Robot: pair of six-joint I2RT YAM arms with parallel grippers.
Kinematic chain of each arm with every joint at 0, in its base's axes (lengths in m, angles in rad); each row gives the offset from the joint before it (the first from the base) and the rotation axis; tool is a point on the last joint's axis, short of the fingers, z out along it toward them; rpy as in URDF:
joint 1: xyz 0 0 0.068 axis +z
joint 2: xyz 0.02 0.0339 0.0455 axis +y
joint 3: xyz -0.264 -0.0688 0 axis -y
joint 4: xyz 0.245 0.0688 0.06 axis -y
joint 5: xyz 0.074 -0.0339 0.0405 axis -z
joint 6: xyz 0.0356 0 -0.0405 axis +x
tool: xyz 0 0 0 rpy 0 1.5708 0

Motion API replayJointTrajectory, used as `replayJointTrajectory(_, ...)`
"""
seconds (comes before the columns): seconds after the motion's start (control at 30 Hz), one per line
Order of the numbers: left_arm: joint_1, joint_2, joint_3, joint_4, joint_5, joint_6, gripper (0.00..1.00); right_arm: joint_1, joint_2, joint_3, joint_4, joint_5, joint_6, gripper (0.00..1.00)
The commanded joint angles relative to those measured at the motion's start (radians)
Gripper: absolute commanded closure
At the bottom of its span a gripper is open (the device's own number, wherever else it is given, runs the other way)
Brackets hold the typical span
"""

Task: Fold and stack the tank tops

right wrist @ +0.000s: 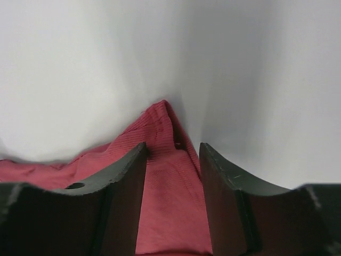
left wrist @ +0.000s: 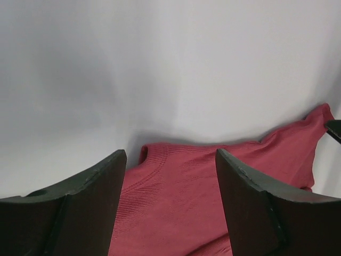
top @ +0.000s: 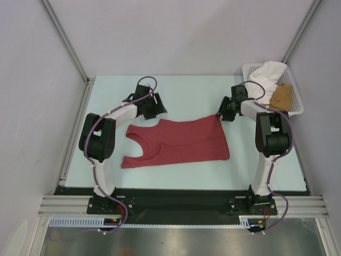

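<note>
The dark red tank top (top: 178, 142) lies spread flat in the middle of the table, straps to the left and hem to the right. Its far right hem corner rises to a peak at my right gripper (top: 219, 114). In the right wrist view the red cloth (right wrist: 160, 128) lies between the fingers of that gripper (right wrist: 173, 145), whose jaws stand apart and open. My left gripper (top: 157, 109) hovers open at the top's far underarm corner; the wrist view shows the stitched armhole edge under the open gripper (left wrist: 170, 152). The tan-brown tank top (top: 281, 96) sits crumpled in the basket.
A white mesh basket (top: 250, 68) stands at the table's far right corner, holding a white cloth (top: 268, 73) beside the tan-brown top. Metal frame posts and white walls enclose the table.
</note>
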Motion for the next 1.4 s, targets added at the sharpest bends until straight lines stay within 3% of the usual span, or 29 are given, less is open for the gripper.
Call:
replayJointTrajectory(0.0, -0.031, 0.017, 0.063, -0.017, 0.022, 0.032, 0.28, 0.0, 0.041, 0.054, 0.026, -0.032, 0.008, 0.52)
replayJointTrajectory(0.17, -0.035, 0.038, 0.063, -0.013, 0.029, 0.04, 0.29, 0.007, 0.085, 0.109, 0.029, -0.045, -0.001, 0.59)
replayJointTrajectory(0.33, -0.04, 0.079, 0.092, -0.029, 0.051, 0.054, 0.34, 0.018, 0.111, 0.153, -0.014, -0.009, -0.022, 0.59)
replayJointTrajectory(0.37, -0.043, 0.084, 0.096, -0.031, 0.048, 0.055, 0.34, 0.018, 0.111, 0.149, -0.011, -0.011, -0.021, 0.67)
replayJointTrajectory(0.47, -0.044, 0.089, 0.096, -0.037, 0.043, 0.06, 0.4, 0.018, 0.113, 0.146, -0.005, -0.016, -0.022, 0.8)
replayJointTrajectory(0.6, -0.044, 0.067, 0.083, -0.078, -0.026, 0.061, 0.37, 0.018, 0.114, 0.14, -0.005, -0.011, -0.025, 0.81)
replayJointTrajectory(0.73, -0.043, 0.05, 0.053, -0.054, -0.041, 0.067, 0.4, 0.018, 0.114, 0.134, 0.007, -0.017, -0.022, 0.92)
replayJointTrajectory(0.87, -0.044, 0.098, 0.117, -0.057, -0.012, 0.081, 0.54, 0.018, 0.114, 0.134, 0.007, -0.014, -0.022, 0.98)
replayJointTrajectory(0.97, -0.044, 0.145, 0.187, -0.091, -0.018, 0.095, 0.81, 0.018, 0.108, 0.135, 0.006, 0.0, -0.022, 0.99)
replayJointTrajectory(1.07, -0.044, 0.17, 0.228, -0.12, -0.056, 0.11, 1.0, 0.016, 0.105, 0.138, 0.006, 0.004, -0.024, 1.0)
replayJointTrajectory(1.37, -0.003, 0.167, 0.28, -0.143, -0.093, 0.118, 1.0, -0.033, 0.108, 0.187, 0.016, -0.005, -0.001, 1.0)
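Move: The tank top's far edge has a corner for each hand: its left corner, beside the armhole, is roughly 1 cm back, 1 cm right and 4 cm below the left hand. The far right corner is some 2 cm ahead, 1 cm left and 1 cm below the right hand. The strap end lies about 12 cm left and 5 cm back of the left hand. From the right hand, the near right corner is about 20 cm back and 3 cm right; the basket is roughly 12 cm ahead and 20 cm right. The tank top's far edge gets pinched at both corners. The right hand slides about 2 cm forward and 1 cm left, sinking 1 cm, and shuts on the right corner. The left hand first sinks about 3 cm, easing right and slightly back, closes on the left corner, then carries it some 3 cm forward with a slight rise. ##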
